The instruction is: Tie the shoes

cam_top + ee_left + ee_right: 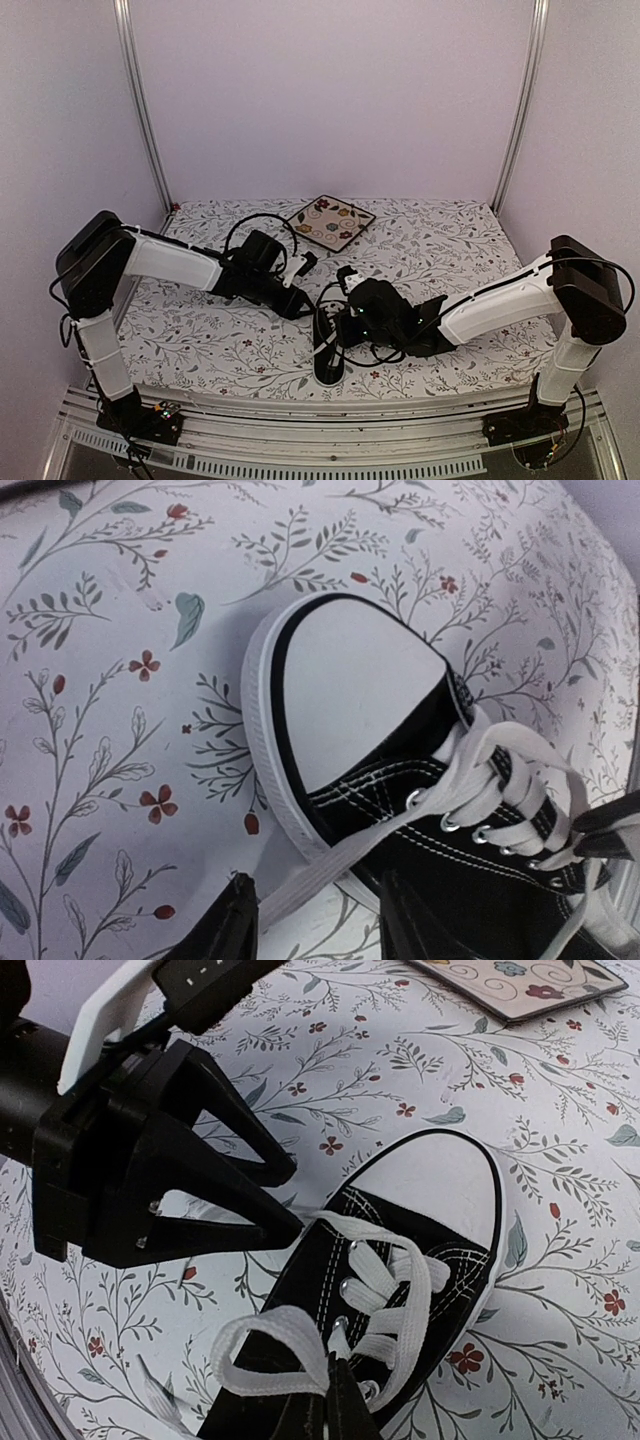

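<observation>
The shoe point(328, 362) is a small black sneaker with a white toe cap point(350, 680) and white laces, lying on the floral cloth between the two arms. My left gripper point(315, 925) is open beside the toe. One flat lace strand point(330, 870) runs off the shoe's side and passes between its fingers point(235, 925) without being pinched. My right gripper point(335, 1405) is shut on a lace loop point(262, 1345) above the shoe's point(400, 1260) eyelets. The left gripper point(293, 1200) shows large just left of the shoe in the right wrist view.
A square floral-patterned plate point(331, 221) lies at the back of the table, beyond the shoe; its corner shows as the plate point(510, 985) in the right wrist view. Black cables loop over the left arm point(180, 262). Pale walls and metal posts enclose the table.
</observation>
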`<state>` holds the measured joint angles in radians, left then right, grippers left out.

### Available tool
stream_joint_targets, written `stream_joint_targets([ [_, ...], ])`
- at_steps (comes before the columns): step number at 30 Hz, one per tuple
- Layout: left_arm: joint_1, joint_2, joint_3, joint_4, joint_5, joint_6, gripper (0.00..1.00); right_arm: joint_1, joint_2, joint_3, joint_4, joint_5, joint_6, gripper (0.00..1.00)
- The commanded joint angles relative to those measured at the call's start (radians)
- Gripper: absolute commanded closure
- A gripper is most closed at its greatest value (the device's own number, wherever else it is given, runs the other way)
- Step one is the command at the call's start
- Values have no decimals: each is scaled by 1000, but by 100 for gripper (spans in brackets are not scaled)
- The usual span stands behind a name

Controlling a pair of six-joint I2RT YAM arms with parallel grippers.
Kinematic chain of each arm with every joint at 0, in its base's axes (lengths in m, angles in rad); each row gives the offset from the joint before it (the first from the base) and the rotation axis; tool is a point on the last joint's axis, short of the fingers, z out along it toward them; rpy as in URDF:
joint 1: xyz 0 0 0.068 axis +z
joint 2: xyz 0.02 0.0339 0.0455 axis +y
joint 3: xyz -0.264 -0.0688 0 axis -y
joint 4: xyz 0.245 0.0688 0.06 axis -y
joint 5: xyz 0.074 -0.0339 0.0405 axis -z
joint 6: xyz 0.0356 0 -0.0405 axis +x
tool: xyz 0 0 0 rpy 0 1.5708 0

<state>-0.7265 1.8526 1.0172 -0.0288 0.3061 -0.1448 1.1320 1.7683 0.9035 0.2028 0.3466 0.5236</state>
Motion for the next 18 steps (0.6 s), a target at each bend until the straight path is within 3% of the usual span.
stream_joint_targets([
  [1,1,57,44,-13,79,40,61,-4,-14,5,9,19,13,98],
  [7,1,79,46,5,100,44,66,-3,-13,5,8,19,13,98],
  [14,1,78,37,26,102,26,100,-4,-20,4,4,20,15,98],
  [18,5,34,-7,59,153,-10,100,-3,-19,16,-11,17,15,98],
])
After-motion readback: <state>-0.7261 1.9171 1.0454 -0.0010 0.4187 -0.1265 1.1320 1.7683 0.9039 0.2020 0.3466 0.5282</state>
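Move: The free lace strand the left hand goes for crosses the shoe's left edge roughly 2 cm to its right, 1 cm back and 1 cm below. The toe cap lies some 5 cm ahead and 4 cm right, the shoe's middle 5 cm back and 4 cm right, both about 3 cm lower. The lace loop at the right fingertips is 6 cm back, 5 cm right and 2 cm higher. From the right hand the strand is about 5 cm ahead, 3 cm left and 4 cm down. Rightward to the shoe's left side, about 2 cm and a little back, the left hand dips around 1.5 cm and then eases up slightly, turning some 5 degrees clockwise. Its part-open fingers shut completely and pinch the free lace strand beside the shoe, while the right hand stays in place, still gripping the lace loop. ##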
